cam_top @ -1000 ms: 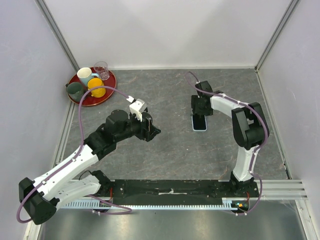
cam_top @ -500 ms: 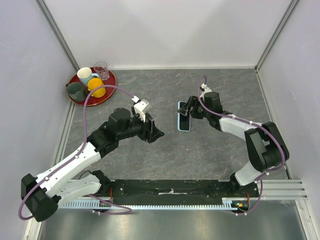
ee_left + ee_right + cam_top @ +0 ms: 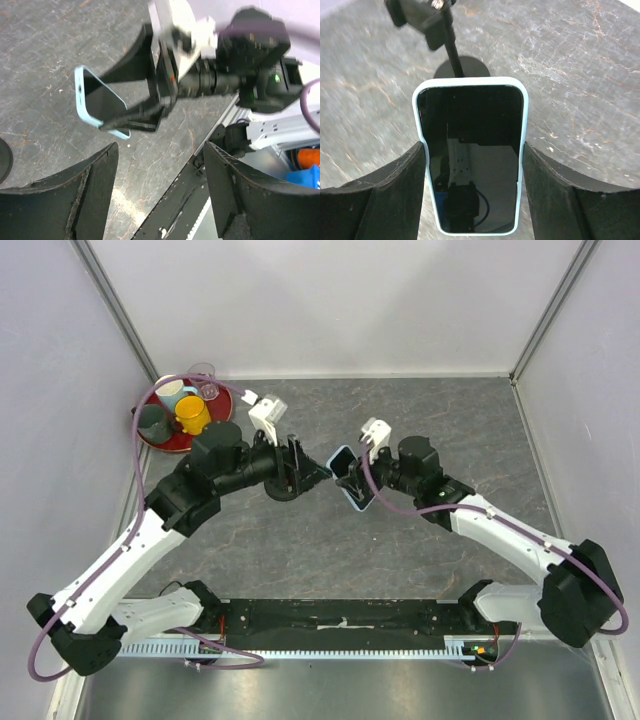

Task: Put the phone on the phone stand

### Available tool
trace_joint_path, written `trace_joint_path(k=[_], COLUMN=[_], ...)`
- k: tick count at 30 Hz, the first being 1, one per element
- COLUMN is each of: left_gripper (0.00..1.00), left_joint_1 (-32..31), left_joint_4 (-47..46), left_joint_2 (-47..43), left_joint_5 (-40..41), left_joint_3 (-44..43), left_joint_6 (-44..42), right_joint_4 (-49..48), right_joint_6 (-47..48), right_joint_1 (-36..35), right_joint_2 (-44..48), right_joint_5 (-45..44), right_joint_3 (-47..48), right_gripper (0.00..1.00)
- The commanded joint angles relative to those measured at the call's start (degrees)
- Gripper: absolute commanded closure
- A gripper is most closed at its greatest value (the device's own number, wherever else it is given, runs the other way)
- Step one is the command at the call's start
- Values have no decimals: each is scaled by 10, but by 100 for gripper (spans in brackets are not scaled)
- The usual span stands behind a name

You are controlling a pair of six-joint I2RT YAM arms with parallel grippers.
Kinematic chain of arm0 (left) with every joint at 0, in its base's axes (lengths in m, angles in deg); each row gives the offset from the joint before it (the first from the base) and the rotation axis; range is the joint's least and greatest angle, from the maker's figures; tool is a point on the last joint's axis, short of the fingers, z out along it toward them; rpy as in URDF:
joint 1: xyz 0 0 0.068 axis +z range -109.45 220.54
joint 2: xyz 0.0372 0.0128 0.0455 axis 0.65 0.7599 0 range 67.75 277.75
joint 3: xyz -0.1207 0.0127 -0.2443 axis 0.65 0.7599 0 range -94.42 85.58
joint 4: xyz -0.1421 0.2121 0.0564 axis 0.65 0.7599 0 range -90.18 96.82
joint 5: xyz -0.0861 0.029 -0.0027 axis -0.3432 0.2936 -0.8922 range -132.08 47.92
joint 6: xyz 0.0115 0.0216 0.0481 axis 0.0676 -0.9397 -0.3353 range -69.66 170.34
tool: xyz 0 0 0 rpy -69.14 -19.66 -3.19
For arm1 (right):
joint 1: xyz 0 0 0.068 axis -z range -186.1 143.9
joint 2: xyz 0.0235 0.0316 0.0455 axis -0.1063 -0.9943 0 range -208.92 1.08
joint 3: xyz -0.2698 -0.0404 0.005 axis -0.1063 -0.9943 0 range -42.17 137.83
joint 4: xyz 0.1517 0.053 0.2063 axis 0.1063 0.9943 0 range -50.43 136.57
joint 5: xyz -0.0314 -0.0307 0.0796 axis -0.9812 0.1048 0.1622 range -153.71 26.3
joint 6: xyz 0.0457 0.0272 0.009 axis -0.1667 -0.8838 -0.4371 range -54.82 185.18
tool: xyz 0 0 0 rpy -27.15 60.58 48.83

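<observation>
My right gripper (image 3: 352, 483) (image 3: 472, 160) is shut on the phone (image 3: 349, 478) (image 3: 470, 115), its fingers pressing the light blue case edges. The phone hangs above the table with its black screen toward the wrist camera. Just beyond its top edge stands the phone stand (image 3: 462, 67), a round black base with a thin stem and a cradle at the top. In the top view the phone stand (image 3: 281, 490) sits under my left gripper (image 3: 305, 468). My left gripper (image 3: 160, 150) is open and holds nothing, and the phone (image 3: 100, 100) shows in front of it.
A red tray (image 3: 165, 435) with mugs and a glass sits at the back left, behind the left arm. The black base rail (image 3: 340, 620) runs along the near edge. Walls close in the table on three sides.
My right gripper has lifted the phone off the table and carried it left, toward the stand. The left arm has risen higher above the table.
</observation>
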Motion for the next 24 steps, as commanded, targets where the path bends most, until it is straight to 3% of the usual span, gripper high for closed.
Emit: trace_joint_path(k=[1, 6, 10, 12, 19, 24], left_gripper=[23, 23, 26, 27, 28, 28], left_joint_1=[10, 41, 72, 72, 72, 74], left_joint_4=[88, 132, 109, 106, 106, 48], left_joint_2=[25, 68, 106, 122, 109, 28], left_joint_5=[16, -29, -184, -207, -164, -130], left_joint_3=[-72, -104, -88, -84, -60, -29], left_joint_6=[45, 54, 39, 24, -2, 0], right_joint_4=[129, 175, 198, 207, 194, 186], right_joint_6=[211, 276, 282, 282, 281, 276], right_joint_1=[-76, -170, -196, -214, -226, -225], right_joint_2=[43, 72, 78, 75, 82, 115], right_joint_5=[-93, -197, -215, -222, -236, -258], right_joint_3=[52, 71, 94, 108, 114, 79], right_gripper=[100, 100, 100, 100, 100, 100])
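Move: The phone, held in the right gripper, is some 9 cm ahead of the left hand, 6 cm to its right and about 12 cm below. From the left hand the phone stand's middle is about 15 cm ahead, 10 cm to the left and 24 cm down. From the right hand, the left gripper is some 9 cm back, 6 cm to the left and 12 cm up; the stand stands about 6 cm ahead, 16 cm left and 12 cm lower. Still gripping the phone by its long sides, the right hand draws back about 7.5 cm towards the left gripper, rolling some 30 degrees so the phone's near side drops, then rises a little. The left, open throughout, bobs up and forward, then sinks about 7 cm from its peak, drawing partly back and tipping fingers down towards the phone. No touch between left fingers and phone is clear. ##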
